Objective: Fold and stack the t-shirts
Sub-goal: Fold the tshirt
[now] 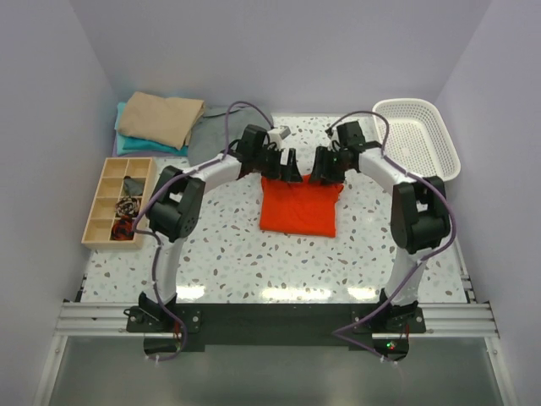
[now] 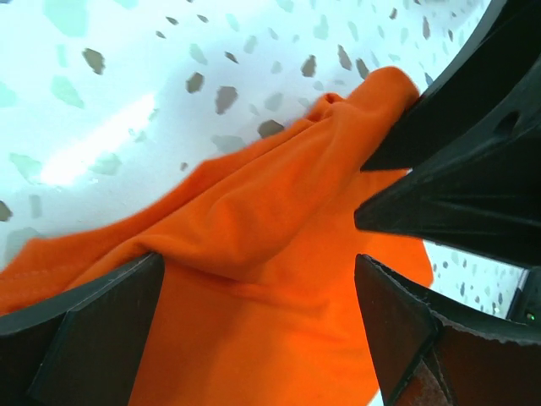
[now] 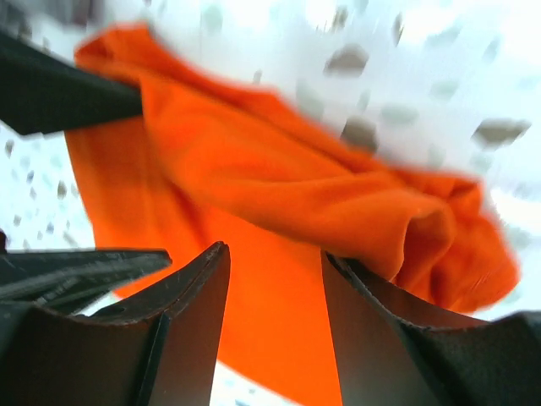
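Observation:
An orange-red t-shirt [image 1: 297, 210] lies partly folded in the middle of the table, its far edge bunched. Both grippers hang over that far edge. My left gripper [image 1: 287, 172] is open wide, and in its wrist view the orange cloth [image 2: 254, 254] spreads under the gap between the fingers [image 2: 101, 330] with nothing pinched. My right gripper [image 1: 325, 174] is open less wide, its midpoint [image 3: 273, 251] over a rumpled fold of the shirt [image 3: 355, 203]. At the back left, a folded tan shirt [image 1: 161, 117] rests on a teal one [image 1: 128, 145], with a grey shirt [image 1: 207, 142] beside them.
A white mesh basket [image 1: 420, 135] stands at the back right. A wooden compartment tray [image 1: 118, 201] with small items sits at the left edge. The two grippers are close together; the right one's black finger [image 2: 456, 169] shows in the left wrist view.

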Available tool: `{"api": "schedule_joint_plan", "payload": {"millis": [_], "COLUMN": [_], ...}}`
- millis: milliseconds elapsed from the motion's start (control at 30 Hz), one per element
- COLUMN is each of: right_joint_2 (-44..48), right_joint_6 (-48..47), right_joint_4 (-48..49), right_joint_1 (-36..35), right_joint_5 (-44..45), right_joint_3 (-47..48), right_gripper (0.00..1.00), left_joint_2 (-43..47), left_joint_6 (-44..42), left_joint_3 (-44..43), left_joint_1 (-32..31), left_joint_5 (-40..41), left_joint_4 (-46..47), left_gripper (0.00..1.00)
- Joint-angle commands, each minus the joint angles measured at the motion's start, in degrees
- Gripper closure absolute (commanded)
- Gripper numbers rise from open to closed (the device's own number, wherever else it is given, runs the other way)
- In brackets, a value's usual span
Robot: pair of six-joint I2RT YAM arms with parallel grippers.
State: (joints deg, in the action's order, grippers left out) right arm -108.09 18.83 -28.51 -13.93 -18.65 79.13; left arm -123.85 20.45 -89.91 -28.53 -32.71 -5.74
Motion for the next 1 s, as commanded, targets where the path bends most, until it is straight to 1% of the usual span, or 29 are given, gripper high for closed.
{"api": "schedule_joint_plan", "payload": {"millis": [0,167,267,333,367,400,467,500,567,600,633,667,700,767,800,867,967], "right_joint_2": [-5.9,-10.6,-11.6,-10.0,-7.5,-6.4,-3.4,-2.0,2.1,3.3,4.3,5.0,5.8,5.7,5.7,5.6,4.9], "right_joint_6": [-1.4,-1.7,-2.4,-2.8,-3.3,-3.5,-4.9,-5.2,-5.8,-5.9,-5.9,-5.6,-5.1,-3.8,-3.3,-1.5,0.5], "right_joint_4": [-0.9,-3.7,-5.5,-3.3,-2.2,-1.6,-2.7,-2.6,-1.2,-1.0,-0.9,-0.9,-1.3,-2.2,-1.6,0.4,4.2], "right_joint_1": [-0.1,0.5,0.9,1.3,1.3,1.5,1.6,1.6,1.6,1.6,1.7,1.7,1.5,1.5,1.4,1.4,1.2], "right_joint_5": [5.7,11.6,14.9,17.1,17.9,18.5,20.0,19.7,18.7,17.4,14.4,13.3,11.4,6.2,5.2,1.3,-1.6], "right_joint_3": [9.4,16.6,18.2,17.0,15.1,14.7,14.6,14.0,11.9,11.4,10.4,10.1,10.0,9.0,8.2,4.6,-0.3], "right_gripper": [0.48,0.48,0.49,0.49,0.49,0.49,0.49,0.49,0.48,0.48,0.47,0.47,0.47,0.47,0.47,0.48,0.48], "left_joint_2": [-3.1,-4.1,-3.8,-2.3,-1.1,1.7,4.7,8.0,12.4,13.7,14.9,17.0,18.0,19.8,19.9,19.0,16.6], "left_joint_6": [-0.8,-4.0,-6.5,-8.6,-9.0,-9.1,-9.4,-9.3,-8.4,-7.7,-7.2,-6.6,-4.2,-1.6,0.7,2.7,4.9], "left_joint_3": [-4.6,-7.2,-7.2,-5.0,-3.9,-1.2,1.0,2.8,4.6,6.0,6.8,8.9,10.4,14.3,15.1,17.3,19.1], "left_joint_1": [2.2,4.0,5.1,5.3,5.3,5.3,5.2,5.2,4.9,4.9,4.8,4.6,4.6,4.5,4.2,3.3,1.9], "left_joint_5": [1.3,6.2,9.9,13.5,14.9,16.5,17.4,17.3,16.5,14.7,13.3,11.9,8.8,4.5,1.5,-0.7,-3.7], "left_joint_4": [0.3,0.2,-1.0,0.2,1.2,2.2,4.5,4.9,4.8,4.8,7.0,7.5,8.6,13.6,15.1,18.8,22.4], "left_gripper": [0.00,0.00,0.00,0.00,0.00,0.00,0.00,0.00,0.00,0.00,0.00,0.00,0.00,0.00,0.00,0.00,0.00]}}
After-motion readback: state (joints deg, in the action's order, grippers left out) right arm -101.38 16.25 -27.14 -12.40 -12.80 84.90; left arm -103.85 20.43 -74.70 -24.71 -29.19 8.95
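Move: The far edge of the folded red t-shirt has its middle about 2 cm ahead, 1 cm right and 2 cm below the left hand; from the right hand it is about 2 cm ahead, 7 cm left and 2 cm below. The shirt's far right corner is level with the right hand and 5 cm to its right. The grey t-shirt is some 10 cm ahead and 20 cm left of the left hand, the white basket about 9 cm ahead and 24 cm right of the right hand. Sweep both low grippers about 7 cm forward over the red t-shirt's upper layer at the far edge, sinking slightly and fanning apart, left hand leftward, right hand rightward, fingers kept open as they are. Then lift both clear of the shirt, the left nearly 14 cm while drawing back, the right about 10 cm, swinging a little inward again as the fingers tip up some 15 degrees. ##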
